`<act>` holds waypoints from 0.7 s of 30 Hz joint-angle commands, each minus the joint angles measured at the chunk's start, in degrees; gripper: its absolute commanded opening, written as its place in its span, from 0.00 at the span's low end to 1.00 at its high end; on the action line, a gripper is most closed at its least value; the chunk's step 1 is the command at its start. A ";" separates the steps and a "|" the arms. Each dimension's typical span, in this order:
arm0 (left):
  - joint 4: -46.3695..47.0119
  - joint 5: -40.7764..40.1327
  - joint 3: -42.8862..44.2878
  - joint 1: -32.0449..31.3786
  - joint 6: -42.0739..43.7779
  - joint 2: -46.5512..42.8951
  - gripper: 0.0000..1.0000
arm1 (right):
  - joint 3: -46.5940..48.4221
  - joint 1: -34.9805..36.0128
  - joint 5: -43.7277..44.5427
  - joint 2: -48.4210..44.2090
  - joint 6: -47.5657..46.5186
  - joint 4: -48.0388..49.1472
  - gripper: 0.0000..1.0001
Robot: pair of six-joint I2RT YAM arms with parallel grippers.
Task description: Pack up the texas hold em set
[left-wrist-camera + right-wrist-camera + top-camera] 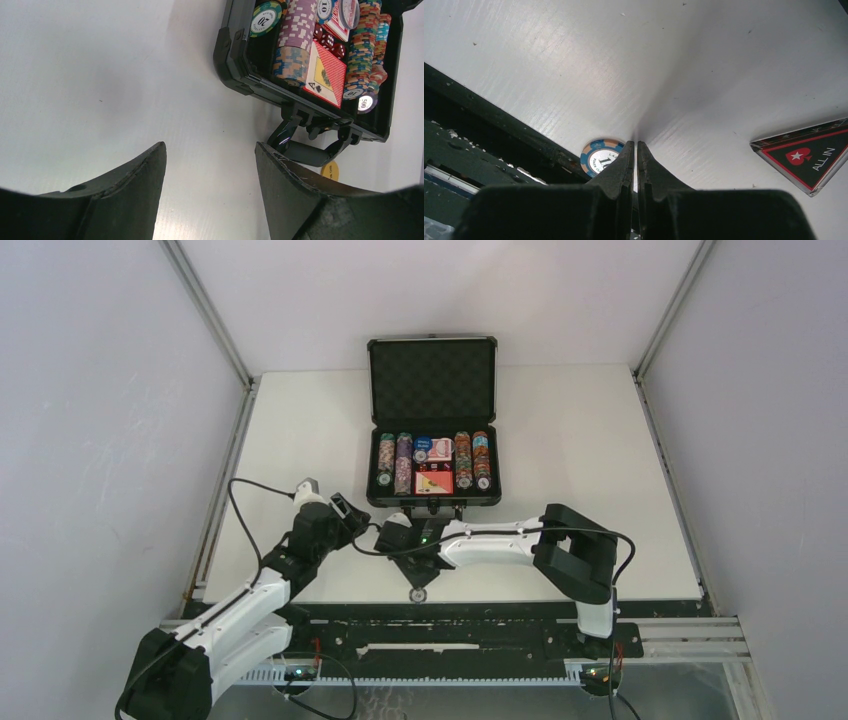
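The black case stands open at the table's middle back, its foam-lined lid upright. Inside lie rows of poker chips, a red card box and red dice. My left gripper hangs open over bare table, left of the case's front handle. My right gripper is shut with nothing between its fingers. Its tips sit at the table's near edge, just right of a blue and orange chip. A black triangular ALL IN marker lies to the right.
A yellow dealer button lies on the table just in front of the case handle. The black rail runs along the table's near edge right beside the loose chip. White walls close in both sides.
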 commanded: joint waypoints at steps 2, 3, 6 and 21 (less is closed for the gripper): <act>0.97 -0.13 1.74 -0.38 1.11 -0.88 0.70 | -0.40 0.15 1.28 -0.85 0.92 0.91 0.12; 1.00 -0.09 1.74 -0.42 1.11 -0.81 0.70 | -0.40 0.04 1.46 -1.11 0.92 1.00 0.12; 1.04 -0.10 1.74 -0.43 1.11 -0.56 0.70 | -0.40 -0.56 2.86 -2.26 1.17 1.03 0.11; 1.12 -0.20 1.74 -0.46 1.20 -0.53 0.70 | -6.58 3.31 2.82 -9.81 -7.61 8.04 0.68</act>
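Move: The blue-and-orange 10 chip lies on the table's near edge, roughly 2 cm back and 1 cm left of the right fingertips, some 1 cm lower. From the right hand, the ALL IN triangle stands about 8 cm ahead and 9 cm to the right, and the yellow blind disc about 11 cm ahead and 12 cm right. From the left hand, that chip lies about 15 cm back, 12 cm right and 6 cm down. Keep the nearly shut right fingers low, easing them forward off the 10 chip by 1.5 cm or so. Then lift about 3 cm, drifting back some 1 cm towards the near edge, and spread the fingers well open on the rise, tilting them up forward by nearly 10 degrees. ##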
